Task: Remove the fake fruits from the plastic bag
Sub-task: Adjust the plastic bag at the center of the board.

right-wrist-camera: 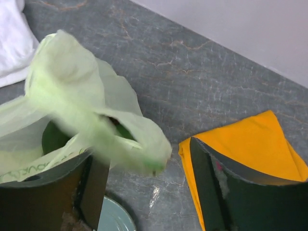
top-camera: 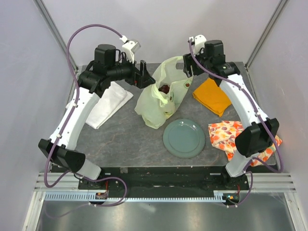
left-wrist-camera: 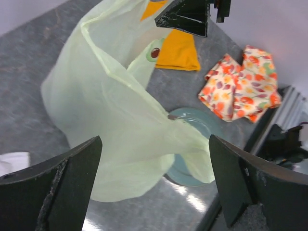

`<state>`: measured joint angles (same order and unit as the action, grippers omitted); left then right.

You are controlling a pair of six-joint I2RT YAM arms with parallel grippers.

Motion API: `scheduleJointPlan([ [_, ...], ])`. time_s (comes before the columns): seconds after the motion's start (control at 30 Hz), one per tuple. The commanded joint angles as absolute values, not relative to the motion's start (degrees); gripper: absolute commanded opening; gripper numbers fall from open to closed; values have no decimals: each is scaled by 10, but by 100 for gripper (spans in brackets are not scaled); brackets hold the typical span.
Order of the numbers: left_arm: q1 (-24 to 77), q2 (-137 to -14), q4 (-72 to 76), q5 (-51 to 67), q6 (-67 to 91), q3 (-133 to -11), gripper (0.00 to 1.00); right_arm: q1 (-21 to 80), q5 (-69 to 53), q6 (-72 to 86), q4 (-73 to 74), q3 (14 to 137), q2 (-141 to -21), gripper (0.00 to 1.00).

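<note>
The pale yellow-green plastic bag (top-camera: 161, 96) lies mid-table with its mouth open towards the back. Inside it I see a dark maroon fruit (top-camera: 164, 89) and a green fruit (top-camera: 164, 100). The other fruits are hidden. My left gripper (top-camera: 144, 76) is open and empty, held above the bag's left rim. In its wrist view the bag (left-wrist-camera: 110, 110) fills the space beyond the wide-apart fingers (left-wrist-camera: 53, 187). My right gripper (top-camera: 187, 67) is open at the bag's back right. A blurred bag handle (right-wrist-camera: 101, 120) hangs between its fingers (right-wrist-camera: 226, 187), ungripped. A green fruit (right-wrist-camera: 53, 137) shows inside.
A grey-green plate (top-camera: 184, 138) lies in front of the bag. A white folded cloth (top-camera: 108, 103) is at the left. An orange cloth (top-camera: 212, 96) and a fruit-print cloth (top-camera: 228, 134) are at the right. Enclosure walls stand close around the table.
</note>
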<state>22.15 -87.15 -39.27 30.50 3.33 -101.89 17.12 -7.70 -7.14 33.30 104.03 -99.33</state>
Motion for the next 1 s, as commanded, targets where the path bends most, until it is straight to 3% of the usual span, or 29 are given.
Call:
scheduleJointPlan([
  [0.0, 220, -863, -365, 318, 171, -1006, 99, 174, -113, -62, 320, 1025, -932, 75],
  [0.27, 248, -935, -374, 304, 193, -964, 99, 184, -116, -85, 317, 1042, -975, 76],
  [0.33, 247, -948, -391, 293, 184, -964, 93, 189, -114, -90, 318, 1057, -1000, 74],
  [0.37, 243, -963, -397, 290, 163, -965, 72, 191, -106, -91, 318, 1063, -1011, 71],
  [0.43, 236, -979, -424, 269, 140, -984, 38, 192, -97, -90, 316, 1085, -1040, 51],
  [0.47, 221, -1003, -438, 261, 121, -998, 3, 192, -93, -89, 312, 1096, -1049, 41],
  [0.5, 210, -1016, -443, 256, 113, -1011, 2, 192, -82, -88, 309, 1125, -1060, 22],
  [0.57, 176, -1039, -444, 238, 97, -1069, 2, 192, -70, -85, 302, 1175, -1107, 3],
  [0.6, 168, -1066, -445, 227, 89, -1096, 2, 191, -47, -83, 301, 1242, -1127, 0],
  [0.77, 152, -1148, -429, 183, 37, -1323, 2, 182, 14, -82, 250, 1425, -1232, 0],
  [0.97, 163, -1149, -403, 192, 8, -1392, 2, 166, 37, -103, 216, 1400, -1204, 0],
])
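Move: The plastic bag's left rim hangs about 12 cm below the open left gripper, some 3 cm to its right and 2 cm ahead; the bag's right rim is just in front of the half-open right gripper, roughly 1 cm ahead, 3 cm left and 4 cm down. The white cloth lies on the board about 14 cm left of the left gripper and 2 cm ahead. From the right gripper, the orange cloth is 6 cm back, 7 cm right, and the plate 29 cm back, 5 cm left. Dip the left gripper about 14 cm to the bag's left rim, tipping its fingers down some 25 degrees, and pinch the rim. Raise the right gripper slightly, then lower it, easing left and forward, and close it on the right rim. Swing both swiftly forward and up, the left some 14 cm out and turning counter-clockwise while its fingers level again, the right tilting its fingers up. ##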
